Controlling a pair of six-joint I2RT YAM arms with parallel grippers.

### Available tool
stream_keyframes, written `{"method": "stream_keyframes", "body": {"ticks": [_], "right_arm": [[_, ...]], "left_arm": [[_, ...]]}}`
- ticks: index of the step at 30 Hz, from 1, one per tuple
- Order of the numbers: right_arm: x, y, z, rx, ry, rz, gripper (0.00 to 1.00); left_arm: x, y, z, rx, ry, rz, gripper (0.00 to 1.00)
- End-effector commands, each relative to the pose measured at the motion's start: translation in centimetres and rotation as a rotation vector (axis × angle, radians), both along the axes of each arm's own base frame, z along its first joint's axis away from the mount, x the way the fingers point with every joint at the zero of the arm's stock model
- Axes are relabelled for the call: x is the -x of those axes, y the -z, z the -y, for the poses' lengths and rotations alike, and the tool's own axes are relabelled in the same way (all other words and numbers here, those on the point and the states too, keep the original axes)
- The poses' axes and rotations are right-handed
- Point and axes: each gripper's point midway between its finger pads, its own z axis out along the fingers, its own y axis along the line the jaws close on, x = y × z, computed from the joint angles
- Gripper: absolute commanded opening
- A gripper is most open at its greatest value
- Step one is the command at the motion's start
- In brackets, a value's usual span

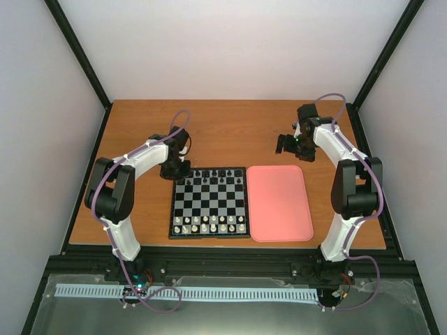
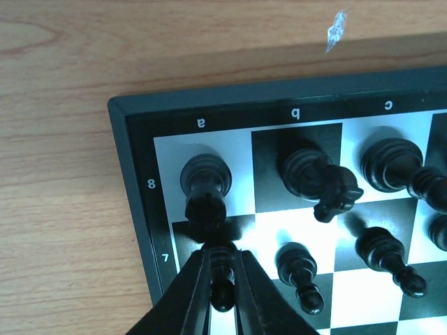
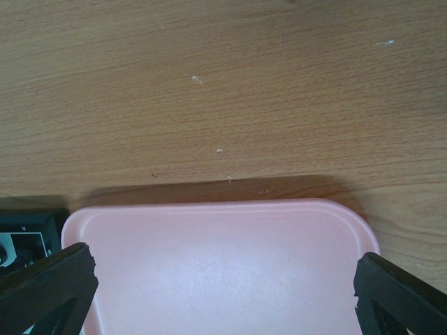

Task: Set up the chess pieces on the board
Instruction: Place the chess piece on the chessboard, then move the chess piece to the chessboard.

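The board lies in the middle of the table, with black chess pieces on its far rows. In the left wrist view I see its a8 corner: a rook, a knight and a bishop on the back row, and pawns in front of them. My left gripper is shut on a black pawn standing on the a7 square. My right gripper hangs wide open over the far edge of the pink tray, holding nothing.
The pink tray lies right of the board with nothing showing in it. White pieces fill the board's two near rows. Bare wooden table stretches behind the board, and black frame posts stand at the corners.
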Motion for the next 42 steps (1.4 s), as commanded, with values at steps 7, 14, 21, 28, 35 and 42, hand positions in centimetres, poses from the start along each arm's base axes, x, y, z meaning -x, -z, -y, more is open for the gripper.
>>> {"method": "stream_keyframes", "body": {"ticks": [7,14,21,28,35,42], "right_arm": [[-0.7,-0.3,0.0,-0.009,0.010,0.008,1.00],[-0.6,-0.5,0.0,-0.011,0.007,0.011,1.00],[-0.3,-0.5,0.0,-0.012,0.008,0.010,1.00],[-0.2,-0.6,0.0,-0.014,0.008,0.014,1.00],[-0.1,-0.6,-0.3,-0.016,0.002,0.013,1.00],[-0.1,-0.5,-0.3,-0.015,0.002,0.013,1.00]], "left_arm": [[-1.0,-0.6,0.0,0.016,0.005,0.035,0.23],[-0.6,-2.1,-0.3,0.016,0.002,0.059,0.28],[0.7,-3.7,-0.5,0.033,0.004,0.072,0.33],[2.6,-3.9,-0.4,0.068,0.002,0.058,0.36],[3.1,-3.2,-0.1,0.097,-0.010,0.043,0.39],[2.8,-1.9,0.6,0.116,0.000,0.012,0.52]]}}
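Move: The pawn I still have between my left fingertips stands on the board's far-left second-row square (a7), its middle about 1 cm below my left hand point. The rook stands about 3 cm ahead on the corner square, the knight 3 cm ahead and 3 cm right, and the next pawn 3 cm right, level with it. From my right hand the held pawn lies roughly 36 cm left, 7 cm back and 7 cm lower. I hold my left hand in place while its fingers open around the pawn and let go, then lift it nearly 4 cm straight up off the pawn. From there I draw it back about 3.5 cm towards my base, away from the rook and over the a-file, sinking a good centimetre as the fingers widen to half open. ##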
